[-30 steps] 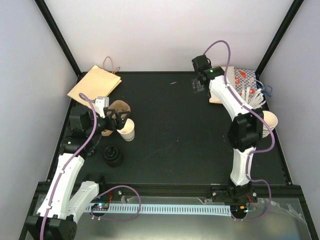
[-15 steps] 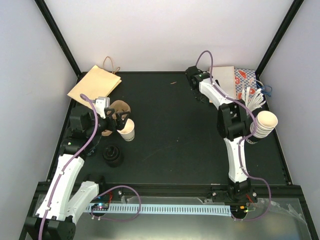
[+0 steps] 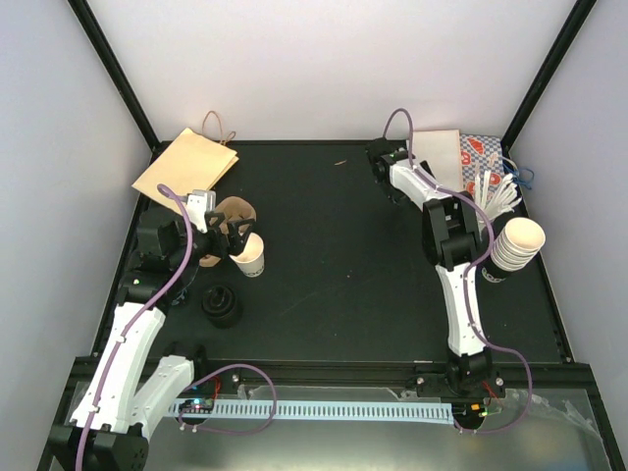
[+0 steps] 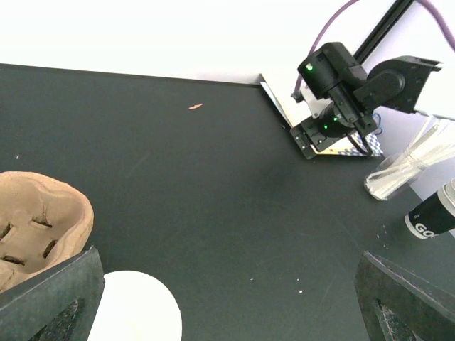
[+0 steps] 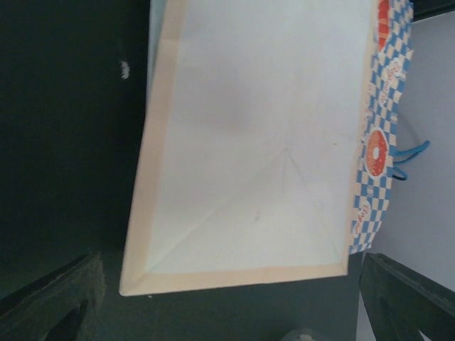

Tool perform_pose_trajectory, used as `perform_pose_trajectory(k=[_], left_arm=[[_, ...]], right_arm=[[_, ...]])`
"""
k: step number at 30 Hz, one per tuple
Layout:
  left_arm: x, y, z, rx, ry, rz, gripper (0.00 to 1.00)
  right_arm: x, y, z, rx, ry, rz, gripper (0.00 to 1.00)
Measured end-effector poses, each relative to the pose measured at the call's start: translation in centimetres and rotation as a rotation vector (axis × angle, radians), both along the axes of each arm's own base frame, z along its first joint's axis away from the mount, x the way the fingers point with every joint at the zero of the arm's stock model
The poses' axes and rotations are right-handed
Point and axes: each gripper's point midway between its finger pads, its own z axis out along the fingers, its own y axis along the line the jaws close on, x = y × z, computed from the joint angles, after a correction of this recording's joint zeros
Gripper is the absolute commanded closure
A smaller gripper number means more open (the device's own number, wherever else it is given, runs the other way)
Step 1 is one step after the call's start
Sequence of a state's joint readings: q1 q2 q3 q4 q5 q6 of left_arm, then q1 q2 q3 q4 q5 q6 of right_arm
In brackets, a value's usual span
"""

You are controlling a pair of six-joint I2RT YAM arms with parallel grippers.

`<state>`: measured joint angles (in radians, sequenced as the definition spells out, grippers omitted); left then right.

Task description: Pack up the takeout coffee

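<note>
A white paper cup (image 3: 250, 257) stands open-topped on the black table, next to a brown pulp cup carrier (image 3: 232, 218). My left gripper (image 3: 234, 241) hangs over them, open. In the left wrist view the cup's rim (image 4: 135, 311) sits low by the left finger (image 4: 50, 298), and the carrier (image 4: 39, 226) lies at the left edge. A black lid (image 3: 221, 306) lies nearer the front. At the back, my right gripper (image 3: 385, 167) is open, empty, beside a flat white paper bag (image 5: 249, 142).
A brown paper bag (image 3: 186, 165) with handles lies at the back left. A blue-checked bag (image 3: 481, 155) lies under the white one. Stirrers (image 3: 500, 194) and a stack of cups (image 3: 515, 243) stand at the right edge. Black frame posts rise at both back corners.
The right arm has folded in, its elbow swinging left and back, and its gripper has moved down at the bags. The left arm and the cup have not moved.
</note>
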<state>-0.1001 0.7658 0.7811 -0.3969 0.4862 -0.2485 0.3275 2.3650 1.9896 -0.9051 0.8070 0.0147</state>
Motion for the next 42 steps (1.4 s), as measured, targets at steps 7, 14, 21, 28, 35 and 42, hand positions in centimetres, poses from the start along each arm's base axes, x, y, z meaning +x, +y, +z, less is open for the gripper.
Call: perform_pose_trajectory(k=[7,14,21,28,35,42], left_arm=[[0.0,0.0,-0.1,0.000,0.002,0.000,0.01],[0.0,0.0,-0.1,0.000,0.002,0.000,0.01],[0.1,0.0,-0.2,0.000,0.005,-0.001,0.01],[0.1,0.0,-0.4,0.001,0.013,-0.001,0.01],[0.1,-0.1,-0.4,-0.001,0.013,-0.005,0.01],[0.0,-0.1,-0.5,-0.002,0.014,-0.005,0.01]], right_arm=[[0.0,0.0,-3.2,-0.033,0.052,0.017,0.09],[0.6,-1.1,-3.5,-0.141,0.029,-0.010,0.31],[0.3,-2.1,-3.9,-0.233,0.021,-0.044,0.72],[0.0,-2.8,-2.6,-0.280,-0.011,-0.061,0.87],[-0.3,-2.9,2.4,-0.292,-0.107,-0.078,0.91],[-0.7,-2.8,9.0,-0.288,-0.230,-0.101,0.91]])
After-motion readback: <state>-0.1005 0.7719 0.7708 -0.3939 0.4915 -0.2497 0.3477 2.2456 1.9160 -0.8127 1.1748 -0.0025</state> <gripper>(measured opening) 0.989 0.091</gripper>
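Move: The flat paper bag lies just under my right hand. Its middle is about 6 cm ahead, 6 cm to the right and 5 cm down, and its near left part is almost below my fingers. The light blue sheet is beneath it, peeking out on the left. The straws stand some 21 cm right and 3 cm nearer, the cup stack about 20 cm right and 18 cm nearer. From my left hand the bag is roughly 30 cm ahead, 50 cm right and 25 cm below. With my right hand I sink about 4 cm, easing rightward some 3 cm as my open fingers close over the bag's left edge, near its front corner, and pinch it. Then I lift almost straight up, about 13 cm, keeping the pinch and tipping my fingers up a little. ##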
